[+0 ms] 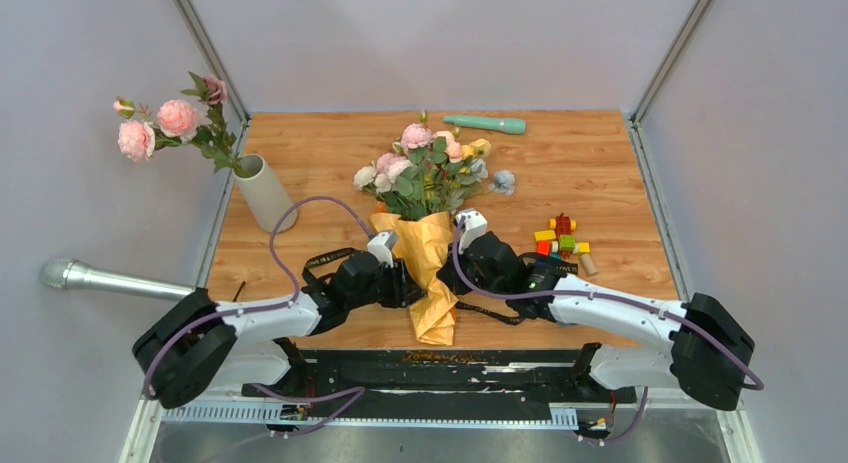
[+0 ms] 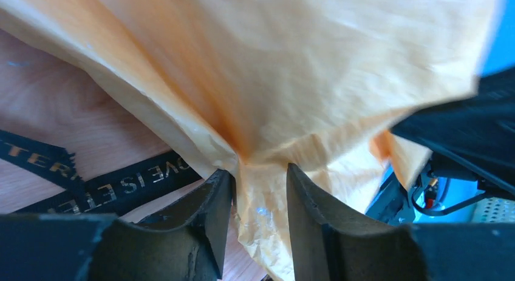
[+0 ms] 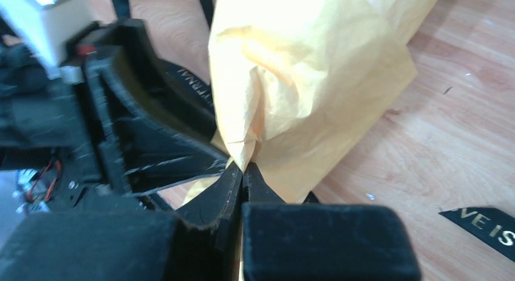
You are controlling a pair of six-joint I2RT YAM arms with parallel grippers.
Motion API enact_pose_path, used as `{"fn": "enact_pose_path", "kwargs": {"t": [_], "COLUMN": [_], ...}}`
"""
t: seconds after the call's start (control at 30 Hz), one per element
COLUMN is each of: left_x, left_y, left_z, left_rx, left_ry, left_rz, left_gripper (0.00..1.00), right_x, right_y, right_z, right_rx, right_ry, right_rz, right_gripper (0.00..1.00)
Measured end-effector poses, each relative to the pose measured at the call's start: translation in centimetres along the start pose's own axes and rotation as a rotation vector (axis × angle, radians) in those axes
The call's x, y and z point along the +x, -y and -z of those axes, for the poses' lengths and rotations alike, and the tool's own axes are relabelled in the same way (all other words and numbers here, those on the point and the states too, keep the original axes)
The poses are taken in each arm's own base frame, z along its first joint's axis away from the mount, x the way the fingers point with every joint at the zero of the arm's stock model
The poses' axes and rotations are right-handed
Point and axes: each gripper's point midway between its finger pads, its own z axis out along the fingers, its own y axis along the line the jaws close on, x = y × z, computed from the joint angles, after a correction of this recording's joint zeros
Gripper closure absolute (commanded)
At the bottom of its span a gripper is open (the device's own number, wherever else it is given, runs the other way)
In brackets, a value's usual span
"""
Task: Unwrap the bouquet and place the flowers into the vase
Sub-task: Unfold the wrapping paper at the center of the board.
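The bouquet lies mid-table, its crinkled orange paper [image 1: 428, 263] pointing toward me and its flowers [image 1: 425, 168] fanned at the far end. My left gripper [image 1: 408, 283] is at the paper's left side. In the left wrist view it [image 2: 258, 170] is open, with loose paper [image 2: 267, 81] lying in the gap between the parted fingers. My right gripper [image 1: 447, 273] is at the right side, and the right wrist view shows it [image 3: 244, 165] shut on a fold of the paper [image 3: 303, 81]. The off-white vase [image 1: 262, 191] stands at the far left, leaning, with pink flowers [image 1: 165, 123] in it.
The undone black strap [image 2: 121, 184] lies on the wood beside the paper, and a piece of it [image 3: 486, 223] shows to the right. A teal wand [image 1: 485, 124] lies at the back, toy blocks [image 1: 562, 238] at the right, a grey metal tube [image 1: 100, 279] off the left edge.
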Motion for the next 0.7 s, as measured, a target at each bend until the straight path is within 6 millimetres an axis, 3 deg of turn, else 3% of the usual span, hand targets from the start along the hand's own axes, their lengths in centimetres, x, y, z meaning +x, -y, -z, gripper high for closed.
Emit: {"fn": "enact_pose_path", "kwargs": {"t": [0.17, 0.3, 0.53, 0.7], "left_x": [-1.9, -2.8, -2.7, -2.0], "left_y": [0.1, -1.0, -2.7, -3.7], "left_z": [2.7, 4.8, 7.8, 8.9], "left_rx": [-0.023, -0.073, -0.152, -0.19], "left_ry": [0.073, 0.119, 0.141, 0.119], "left_rz": [-0.039, -0.057, -0.086, -0.101], "left_gripper": [0.34, 0.23, 0.06, 0.02], "right_x": [-0.3, 0.0, -0.6, -0.9], "right_y": [0.4, -0.2, -1.5, -2.6], "right_z": [-1.1, -1.5, -2.3, -3.2], "right_rx": [0.111, 0.155, 0.191, 0.183], "right_ry": [-0.02, -0.039, -0.034, -0.039], "right_rz": [0.029, 0.063, 0.092, 0.104], "right_gripper": [1.0, 1.0, 1.0, 1.0]}}
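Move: The wrapping paper lies just under both hands. From the left hand, in its loosening fingers, the paper's middle is about 3 cm ahead, 2 cm right and 3 cm below; the black ribbon's left coil is some 19 cm left and 5 cm ahead, the flowers' heads about 24 cm straight ahead. From the right hand, already pinching a raised flap, the paper's middle is 3 cm left, level, 9 cm below, and the flowers about 21 cm ahead and 4 cm left. Bring the left gripper off the wrapping paper: open it from partly open to nearly full while drawing it about 9 cm to the left and up a little, rising early and easing back slightly at the end. Keep the right fingers shut on the raised flap and carry it some 4 cm left over the paper at nearly the same height, rolling the hand about 10 degrees so its left side drops. ##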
